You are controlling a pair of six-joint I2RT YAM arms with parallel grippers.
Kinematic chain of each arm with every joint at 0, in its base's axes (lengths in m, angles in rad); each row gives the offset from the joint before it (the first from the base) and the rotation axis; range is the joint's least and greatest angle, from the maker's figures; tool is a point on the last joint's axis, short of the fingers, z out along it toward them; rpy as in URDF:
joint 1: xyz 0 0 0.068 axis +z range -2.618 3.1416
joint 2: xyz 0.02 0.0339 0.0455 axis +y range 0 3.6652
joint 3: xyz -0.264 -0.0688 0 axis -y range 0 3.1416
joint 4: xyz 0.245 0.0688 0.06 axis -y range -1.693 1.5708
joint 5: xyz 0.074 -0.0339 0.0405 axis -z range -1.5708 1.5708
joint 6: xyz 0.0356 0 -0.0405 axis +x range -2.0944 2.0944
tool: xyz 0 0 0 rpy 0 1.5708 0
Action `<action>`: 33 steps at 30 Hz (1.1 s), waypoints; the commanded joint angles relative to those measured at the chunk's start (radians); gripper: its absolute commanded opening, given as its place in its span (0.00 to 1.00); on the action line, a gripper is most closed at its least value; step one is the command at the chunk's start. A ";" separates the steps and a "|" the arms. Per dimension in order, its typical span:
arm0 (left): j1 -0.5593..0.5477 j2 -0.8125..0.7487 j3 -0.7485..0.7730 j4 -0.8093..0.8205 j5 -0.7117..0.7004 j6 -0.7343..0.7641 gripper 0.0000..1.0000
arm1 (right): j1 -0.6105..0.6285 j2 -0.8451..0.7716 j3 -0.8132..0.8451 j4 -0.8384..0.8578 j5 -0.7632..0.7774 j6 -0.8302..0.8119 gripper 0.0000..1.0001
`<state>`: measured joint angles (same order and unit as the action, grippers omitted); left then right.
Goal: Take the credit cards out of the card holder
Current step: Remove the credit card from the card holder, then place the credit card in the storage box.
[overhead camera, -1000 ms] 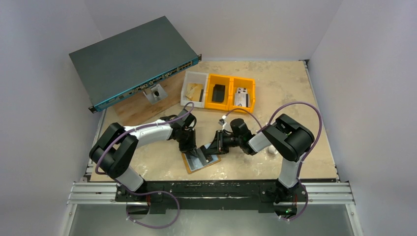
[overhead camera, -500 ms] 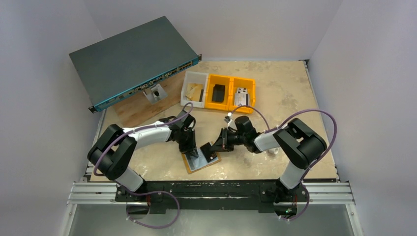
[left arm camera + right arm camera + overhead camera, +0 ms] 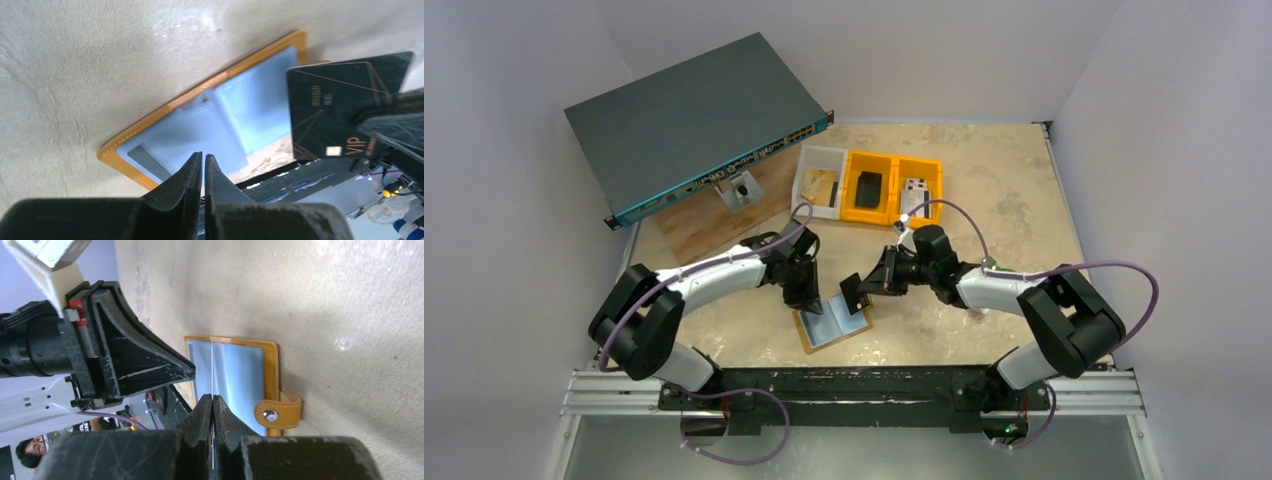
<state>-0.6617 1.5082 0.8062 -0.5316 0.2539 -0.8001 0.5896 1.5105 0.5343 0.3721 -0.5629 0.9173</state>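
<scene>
The card holder [image 3: 834, 328] lies open on the table near the front edge, tan-orange outside and pale blue inside [image 3: 240, 115]. Its snap tab [image 3: 278, 413] sticks out to one side. My left gripper [image 3: 813, 302] is shut, its tips [image 3: 203, 156] just above the holder's inner left half. My right gripper [image 3: 867, 289] is shut on a black credit card [image 3: 340, 110] with gold lines. It holds the card lifted just above the holder's far right corner. In the right wrist view the card [image 3: 212, 365] shows edge-on between the shut fingers [image 3: 212, 398].
A white bin [image 3: 819, 180] and two orange bins [image 3: 869, 188] [image 3: 919, 190] with small items stand behind the arms. A dark network switch [image 3: 694, 120] rests tilted on a wooden board [image 3: 714, 220] at the back left. Walls close in both sides.
My right gripper has closed on the black card and drawn it up and toward the back, away from the holder. The left gripper has lifted off the holder.
</scene>
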 commanded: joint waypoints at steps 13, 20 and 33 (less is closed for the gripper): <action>0.022 -0.329 0.177 -0.221 -0.122 0.121 0.83 | -0.137 -0.104 0.223 -0.168 0.146 -0.016 0.00; 0.045 -0.372 0.176 -0.232 -0.107 0.171 0.86 | -0.203 0.024 0.480 -0.294 0.276 -0.059 0.00; 0.086 -0.393 0.165 -0.235 -0.048 0.208 0.88 | -0.218 0.426 0.939 -0.466 0.397 -0.138 0.00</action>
<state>-0.5880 1.1496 0.9527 -0.7700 0.1768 -0.6216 0.3733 1.8717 1.3685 -0.0284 -0.2031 0.8131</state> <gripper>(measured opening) 0.877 0.004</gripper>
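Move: The middle orange bin, with black cards in it, lies about 24 cm ahead of my right hand, 1 cm to its right and 5 cm lower. The right orange bin stands 12 cm right of that hand and 23 cm ahead; the white bin 11 cm left and 25 cm ahead; the card holder 8 cm back and 7 cm left. From my left hand the middle bin is some 30 cm ahead and 12 cm right. Still pinching the black card, I lift my right hand and swing it about 25 cm forward in a rising arc, some 11 cm up at its highest, then start to sink over the middle orange bin, wrist turning about 25 degrees clockwise. Meanwhile my empty left hand rises some 11 cm off the card holder, opens nearly wide and tips its fingers forward. ##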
